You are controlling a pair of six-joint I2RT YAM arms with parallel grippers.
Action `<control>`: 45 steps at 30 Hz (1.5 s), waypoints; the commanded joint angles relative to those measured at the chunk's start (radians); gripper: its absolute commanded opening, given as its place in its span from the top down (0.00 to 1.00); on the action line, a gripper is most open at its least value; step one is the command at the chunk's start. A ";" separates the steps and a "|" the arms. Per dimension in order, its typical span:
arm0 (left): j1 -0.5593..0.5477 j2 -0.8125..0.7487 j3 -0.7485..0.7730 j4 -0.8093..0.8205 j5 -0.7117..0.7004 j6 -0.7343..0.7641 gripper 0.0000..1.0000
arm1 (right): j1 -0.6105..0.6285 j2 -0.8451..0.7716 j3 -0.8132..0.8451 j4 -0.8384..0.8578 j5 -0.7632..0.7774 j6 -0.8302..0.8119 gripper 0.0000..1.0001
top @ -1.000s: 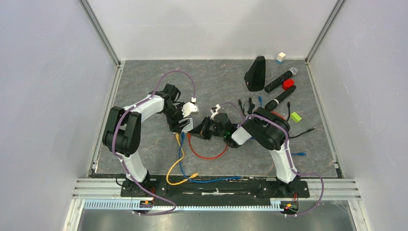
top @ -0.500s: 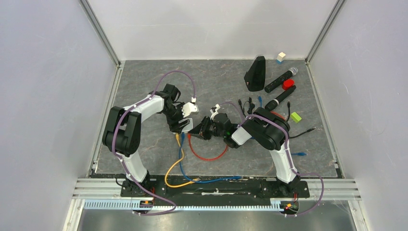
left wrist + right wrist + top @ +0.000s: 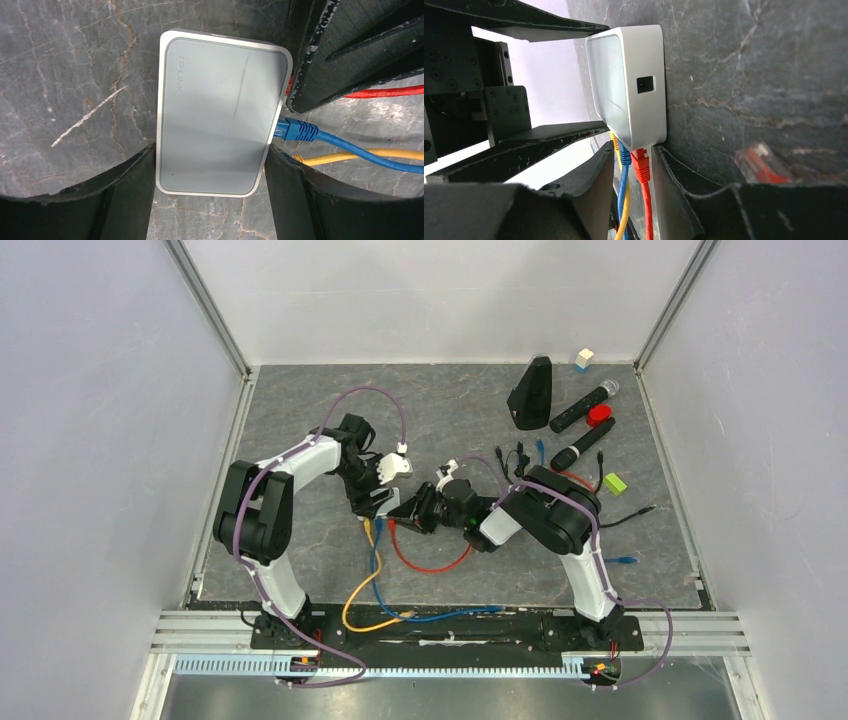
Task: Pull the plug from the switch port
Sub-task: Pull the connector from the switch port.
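Note:
A white switch [image 3: 220,115] lies on the grey mat, and my left gripper [image 3: 211,155] is shut on its two long sides. Red plug [image 3: 641,164], blue plug [image 3: 625,156] and yellow plug [image 3: 615,145] sit in ports along one end of the switch [image 3: 634,85]. My right gripper [image 3: 634,170] is open, one finger on either side of the plugs, with a gap to the red one. From above, the switch [image 3: 388,502] sits between my left gripper [image 3: 375,495] and my right gripper [image 3: 410,512]. The red cable [image 3: 430,565] loops toward the front.
The blue cable [image 3: 385,590] and yellow cable [image 3: 352,605] trail to the near edge. At the back right stand a black wedge [image 3: 532,392], two microphones [image 3: 583,405], a red cap [image 3: 599,415], a green block [image 3: 614,483] and a white cube [image 3: 584,358].
My right gripper's jaws have parted from around the red plug, and that arm has edged slightly left toward the switch. The left arm and the switch have not moved.

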 commanded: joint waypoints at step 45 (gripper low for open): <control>-0.008 0.059 0.037 -0.092 0.047 -0.025 0.45 | 0.005 -0.014 -0.037 0.071 0.039 0.039 1.00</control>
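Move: The red plug, still in the switch's near side, lies just about 1 cm back of the right hand point, level with it, between the parted fingers. From there the blue plug stands some 2 cm left and 1 cm back, and the switch's middle about 3 cm ahead and 1 cm left. From the left hand, which already grips the switch, the red plug is roughly 4 cm back and 4 cm to the right. The right fingers, parted around the red plug at the port, close until they pinch it, narrowing, easing open briefly, then narrowing again. Before that the right hand shifts less than 1 cm back and a little right, turning about 5 degrees clockwise, then stays there. The left hand keeps its grip on the switch, easing back about half a centimetre. ##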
